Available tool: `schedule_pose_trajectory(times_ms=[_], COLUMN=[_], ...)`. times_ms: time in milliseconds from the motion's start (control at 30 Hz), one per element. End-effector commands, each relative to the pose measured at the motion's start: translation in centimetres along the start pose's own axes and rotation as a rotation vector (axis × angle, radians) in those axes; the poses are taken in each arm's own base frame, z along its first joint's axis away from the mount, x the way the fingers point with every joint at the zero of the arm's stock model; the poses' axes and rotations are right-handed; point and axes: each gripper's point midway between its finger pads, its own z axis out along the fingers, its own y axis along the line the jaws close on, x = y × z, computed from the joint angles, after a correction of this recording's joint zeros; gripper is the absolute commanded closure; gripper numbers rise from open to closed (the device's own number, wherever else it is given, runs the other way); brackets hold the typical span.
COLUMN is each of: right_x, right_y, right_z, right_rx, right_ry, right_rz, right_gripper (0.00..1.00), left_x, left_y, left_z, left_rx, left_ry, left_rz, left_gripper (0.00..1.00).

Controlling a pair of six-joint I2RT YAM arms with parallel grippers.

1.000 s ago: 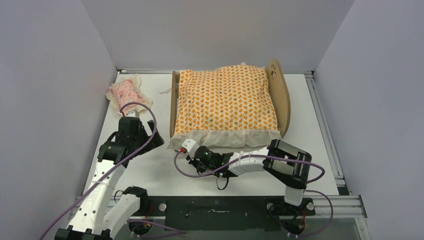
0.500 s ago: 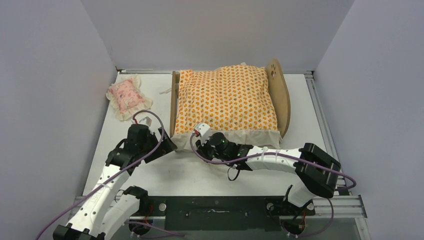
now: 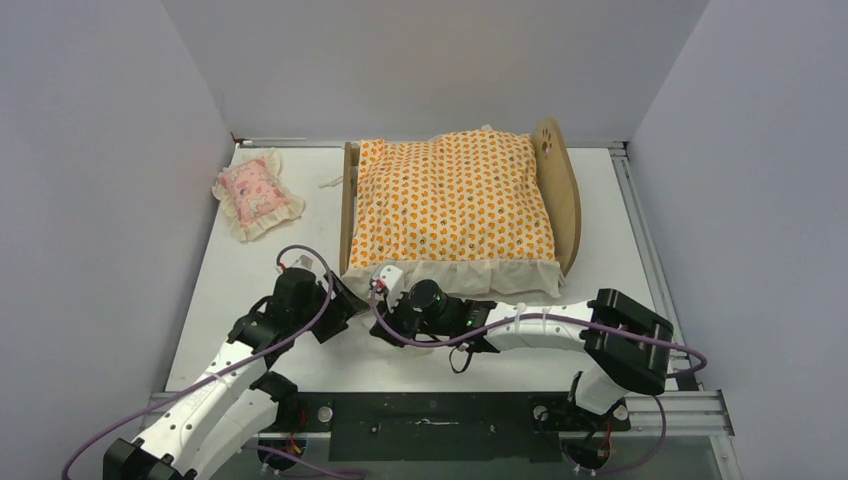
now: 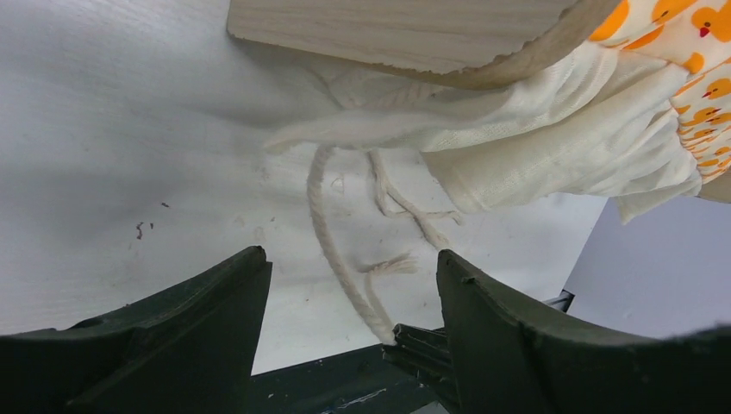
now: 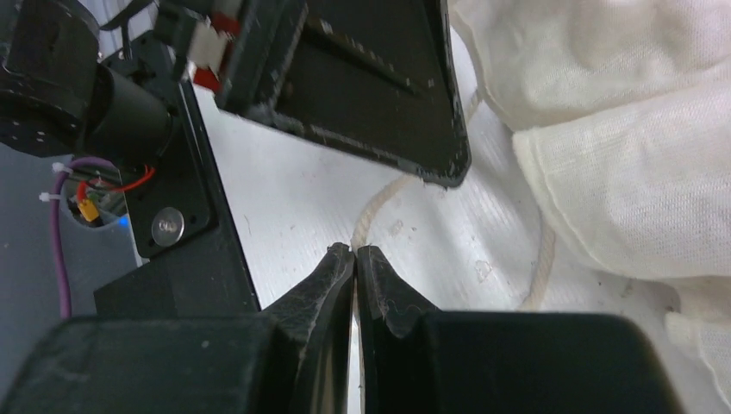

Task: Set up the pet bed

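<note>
The pet bed [image 3: 561, 195] stands at mid-table, its low footboard [image 3: 349, 205] on the left, with an orange-patterned cushion [image 3: 455, 200] lying on it. The bed's wooden edge [image 4: 388, 34] fills the top of the left wrist view, and the cushion's white frill [image 4: 552, 155] hangs below it. A white cord [image 4: 332, 250] trails from the frill across the table. My right gripper [image 5: 355, 250] is shut on that cord [image 5: 369, 220] by the bed's near left corner. My left gripper [image 4: 349, 259] is open, its fingers on either side of the cord, facing the right gripper [image 3: 372, 298].
A small pink frilled pillow [image 3: 256, 192] lies at the far left of the table. A second short frayed cord [image 4: 405, 207] lies beside the held one. Grey walls enclose the table on three sides. The arm bases sit on a black rail [image 3: 430, 415] at the near edge.
My left arm has swung right to the bed's near left corner, and its fingers have narrowed a little. My right gripper rose and shut on the cord.
</note>
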Motion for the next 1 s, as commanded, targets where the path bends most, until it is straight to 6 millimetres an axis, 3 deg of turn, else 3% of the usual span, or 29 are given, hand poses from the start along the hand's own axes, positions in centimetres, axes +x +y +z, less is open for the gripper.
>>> schedule_pose_trajectory(times_ms=[0,300,433,500,567,700,800,967], right_x=[-4.5,-5.2,-5.2,-5.1,-5.1,-7.3,-9.1,-11.4], right_y=[1.3,0.6,0.7,0.5,0.1,-1.3,-3.0,-5.4], right_z=[0.9,1.7,1.7,1.4,0.7,-1.0,-1.8,-1.3], right_rx=[-0.024,0.028,0.025,0.041,0.065,0.146,0.236,0.284], right_ry=[-0.149,-0.195,-0.190,-0.174,-0.147,-0.145,-0.155,-0.138], right_rz=[-0.014,-0.025,-0.035,-0.051,-0.101,-0.266,-0.410,-0.624], right_gripper=[0.95,0.95,0.95,0.91,0.79,0.64,0.53,0.49], left_x=[0.1,1.6,0.7,-0.6,-2.0,-3.8,-4.0,-3.5], left_y=[-2.5,-3.3,-3.9,-4.3,-4.4,-4.3,-3.8,-2.9], left_z=[0.3,0.4,-0.5,-1.5,-2.6,-4.1,-4.3,-4.5], left_rx=[0.109,0.140,0.140,0.124,0.088,0.017,-0.024,-0.056], left_ry=[-0.003,0.052,0.015,-0.042,-0.097,-0.149,-0.143,-0.117], left_rz=[-0.065,-0.082,-0.043,0.031,0.132,0.289,0.337,0.337], left_gripper=[0.35,0.56,0.99,1.00,1.00,1.00,1.00,1.00])
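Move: The strap the left hand is about to grip is stretched from the sheet's corner to the right fingers. Its free stretch lies about 2 cm right and 1 cm back of the left hand, nearly at its height. The sheet's hanging corner is some 6 cm straight ahead and 5 cm lower; the end board's near corner is about 9 cm ahead and 1 cm left. From the right hand, which still pinches the strap, that stretch lies roughly 4 cm ahead and 2 cm left. The left fingers close from wide open to pinch the strap, the left hand easing about 2.5 cm right onto it while the right hand keeps hold and comes slightly left and forward. The right fingers then open halfway and let go, that hand heading forward and up, about 5 cm each, towards the sheet's corner and rolling some 25 degrees, as the left lifts about 7 cm with some forward and left, its fingers tipping up. ##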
